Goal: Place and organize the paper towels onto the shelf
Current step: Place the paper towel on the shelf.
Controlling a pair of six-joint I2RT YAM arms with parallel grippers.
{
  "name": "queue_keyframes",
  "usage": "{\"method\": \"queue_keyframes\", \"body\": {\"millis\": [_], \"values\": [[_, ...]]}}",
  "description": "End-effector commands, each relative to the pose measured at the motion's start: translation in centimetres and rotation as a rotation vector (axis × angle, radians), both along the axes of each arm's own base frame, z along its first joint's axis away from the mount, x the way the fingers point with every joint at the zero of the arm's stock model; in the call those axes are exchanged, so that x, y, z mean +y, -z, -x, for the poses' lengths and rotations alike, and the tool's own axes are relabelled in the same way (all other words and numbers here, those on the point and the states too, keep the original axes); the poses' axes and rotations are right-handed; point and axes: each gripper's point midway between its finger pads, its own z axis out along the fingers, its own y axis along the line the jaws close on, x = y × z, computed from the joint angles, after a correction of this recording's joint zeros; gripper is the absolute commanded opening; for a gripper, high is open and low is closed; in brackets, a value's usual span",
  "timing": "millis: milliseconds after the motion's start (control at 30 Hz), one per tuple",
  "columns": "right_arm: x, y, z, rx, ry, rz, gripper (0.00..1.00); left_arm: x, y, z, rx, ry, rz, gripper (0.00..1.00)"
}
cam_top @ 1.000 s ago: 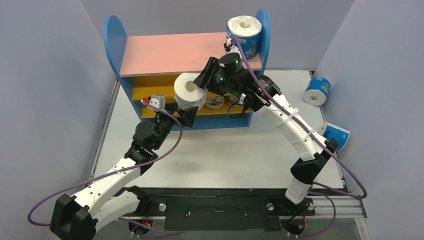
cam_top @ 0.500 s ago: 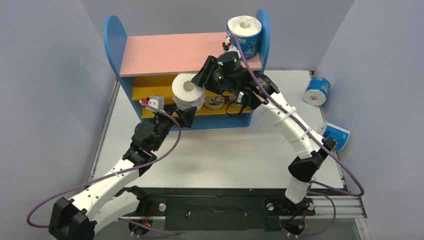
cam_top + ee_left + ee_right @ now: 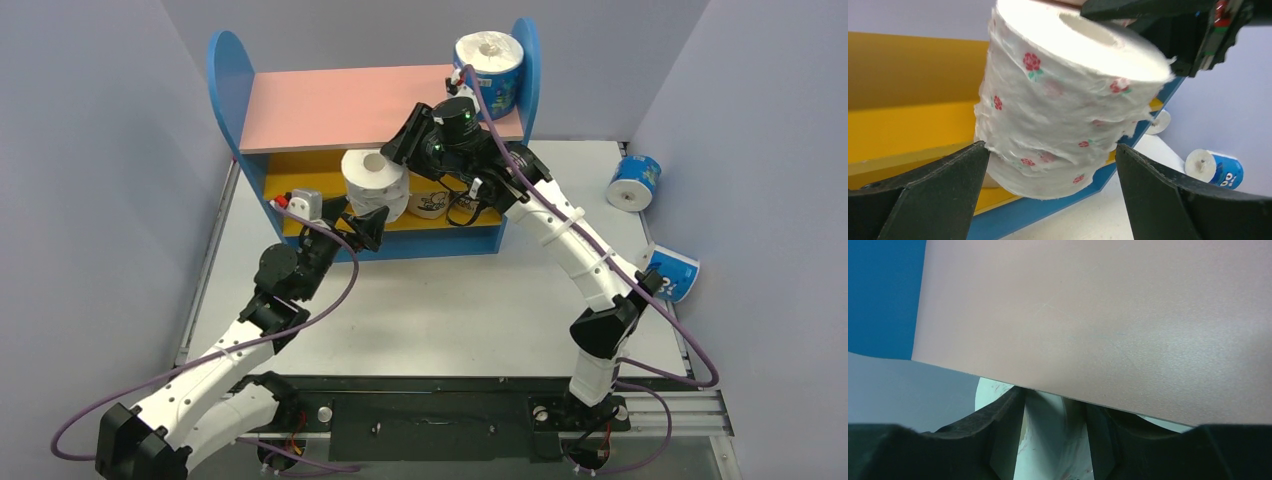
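A white paper towel roll (image 3: 373, 181) with small red flower prints (image 3: 1063, 105) hangs in front of the shelf (image 3: 340, 105), at its upper yellow board (image 3: 908, 125). My right gripper (image 3: 393, 160) is shut on the roll's wall from above (image 3: 1053, 412), close under the pink top board (image 3: 1098, 315). Below the roll, my left gripper (image 3: 367, 224) is open, its fingers on either side of the roll's lower part (image 3: 1050, 150). A blue-and-white roll (image 3: 489, 67) stands on the pink board at the right end. A printed roll (image 3: 428, 204) sits on the lower yellow board.
Two blue-and-white rolls lie on the table at the right, one near the back wall (image 3: 634, 182) and one nearer the front (image 3: 672, 273); one of them (image 3: 1215, 169) shows in the left wrist view. Grey walls enclose the table on both sides.
My right gripper has carried the white roll a little left and back toward the shelf, now more upright. The left arm has shifted slightly left and back, still open under it.
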Motion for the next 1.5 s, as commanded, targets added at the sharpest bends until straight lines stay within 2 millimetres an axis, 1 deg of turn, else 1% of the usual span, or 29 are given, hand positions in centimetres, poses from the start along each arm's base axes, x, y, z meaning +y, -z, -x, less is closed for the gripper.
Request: {"method": "queue_keyframes", "body": {"millis": [0, 67, 333, 533, 633, 667, 700, 733, 767, 800, 833, 867, 900, 933, 967, 1000, 1033, 1067, 1100, 1133, 1167, 1200, 1233, 1267, 1300, 1333, 1367, 1400, 1467], "values": [[0.2, 1.7, -1.4, 0.027, 0.034, 0.027, 0.45, -0.6, -2.4, -0.5, -0.071, 0.004, 0.01, 0.96], [0.1, 1.7, -1.3, 0.025, 0.028, 0.029, 0.49, -0.4, -2.1, -0.9, -0.068, -0.015, -0.002, 0.96], [-1.1, -0.9, -0.1, -0.028, 0.009, 0.008, 0.63, 1.0, -1.8, -2.5, -0.065, -0.127, -0.013, 0.96], [-2.9, -2.8, 0.8, -0.073, 0.012, 0.0, 0.66, 2.3, -1.7, -3.6, -0.051, -0.228, -0.019, 0.96], [-3.7, -2.6, 1.2, -0.08, 0.01, 0.008, 0.66, 3.1, -1.7, -4.0, -0.049, -0.278, -0.025, 0.96], [-4.1, -3.0, 1.5, -0.087, 0.01, 0.001, 0.66, 3.3, -2.0, -4.0, -0.055, -0.288, -0.03, 0.96], [-4.2, -2.4, 1.6, -0.085, 0.005, 0.008, 0.66, 3.5, -2.0, -4.2, -0.057, -0.3, -0.037, 0.96], [-4.6, -3.0, 2.0, -0.097, 0.003, -0.001, 0.66, 3.5, -2.1, -4.3, -0.058, -0.306, -0.04, 0.96], [-4.6, -2.2, 2.1, -0.093, -0.001, 0.007, 0.66, 3.6, -2.2, -4.5, -0.056, -0.316, -0.045, 0.96], [-5.0, -2.6, 2.5, -0.104, -0.003, -0.002, 0.66, 3.6, -2.2, -4.7, -0.053, -0.322, -0.049, 0.96], [-5.1, -1.8, 2.6, -0.101, -0.006, 0.007, 0.66, 3.6, -2.0, -5.0, -0.047, -0.331, -0.059, 0.96], [-5.6, -2.3, 3.1, -0.114, -0.004, 0.0, 0.66, 3.7, -2.0, -5.2, -0.046, -0.338, -0.063, 0.96], [-5.7, -1.4, 3.3, -0.112, -0.01, 0.015, 0.66, 3.8, -2.0, -5.5, -0.042, -0.352, -0.066, 0.96], [-6.1, -1.2, 3.8, -0.124, -0.013, 0.019, 0.66, 4.1, -1.6, -5.9, -0.032, -0.37, -0.073, 0.96], [-6.8, -1.8, 4.4, -0.143, -0.012, 0.011, 0.66, 4.3, -1.7, -6.1, -0.032, -0.38, -0.073, 0.96], [-6.9, -0.7, 4.5, -0.14, -0.018, 0.034, 0.65, 4.5, -1.3, -6.5, -0.021, -0.393, -0.08, 0.96], [-7.6, -1.4, 5.3, -0.166, -0.021, 0.021, 0.65, 4.6, -1.5, -6.7, -0.023, -0.399, -0.079, 0.96], [-7.8, -0.4, 5.4, -0.168, -0.025, 0.038, 0.65, 4.8, -1.3, -7.0, -0.021, -0.41, -0.079, 0.96], [-8.6, -1.1, 6.1, -0.192, -0.017, 0.029, 0.64, 4.9, -1.3, -7.2, -0.021, -0.413, -0.074, 0.96], [-8.9, 0.0, 6.3, -0.195, -0.022, 0.046, 0.64, 5.1, -1.2, -7.5, -0.021, -0.418, -0.07, 0.96], [-9.6, -0.6, 7.0, -0.22, -0.018, 0.033, 0.64, 5.4, -1.1, -7.7, -0.019, -0.426, -0.07, 0.96], [-9.9, 0.5, 7.1, -0.22, -0.017, 0.045, 0.63, 5.3, -1.1, -7.9, -0.018, -0.425, -0.065, 0.96], [-10.8, -0.1, 7.7, -0.245, -0.005, 0.033, 0.63, 5.5, -1.1, -8.1, -0.018, -0.427, -0.061, 0.96], [-11.1, 1.0, 7.8, -0.247, -0.001, 0.046, 0.63, 5.3, -1.1, -8.3, -0.018, -0.416, -0.054, 0.96], [-12.0, 0.6, 8.2, -0.27, 0.021, 0.037, 0.63, 5.3, -1.1, -8.4, -0.019, -0.413, -0.051, 0.96], [-12.4, 1.8, 8.2, -0.264, 0.035, 0.053, 0.63, 5.0, -1.1, -8.5, -0.022, -0.402, -0.049, 0.96], [-13.2, 1.4, 8.6, -0.283, 0.05, 0.045, 0.63, 4.8, -0.9, -8.7, -0.018, -0.396, -0.052, 0.96], [-13.6, 2.5, 8.7, -0.278, 0.058, 0.064, 0.63, 4.5, -1.1, -8.8, -0.022, -0.38, -0.049, 0.96], [-14.8, 3.2, 9.0, -0.285, 0.089, 0.079, 0.63, 3.9, -1.1, -9.0, -0.021, -0.356, -0.048, 0.96]]}}
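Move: The rose paper towel is still pinched at its top right rim by the right hand; its middle lies about 4 cm left of that hand, 1 cm back and 5 below. From the open left hand it is some 7 cm ahead, 2 right and 4 up. Its free spot on the upper yellow shelf is about 5 cm ahead, 7 left and 8 below the right hand. The nearest rose roll stands 12 cm right of that spot, level with it. Forward about 8 cm and some 5 cm left goes the left hand, fingers staying wide open and turning roughly 25 degrees counter-clockwise, pushing the rose paper towel inward over the yellow shelf. The right hand first stays in place and opens to let go of the rim, then backs out to the right, back and a little down, about 16 cm in all, its fingers tipping slightly up. ##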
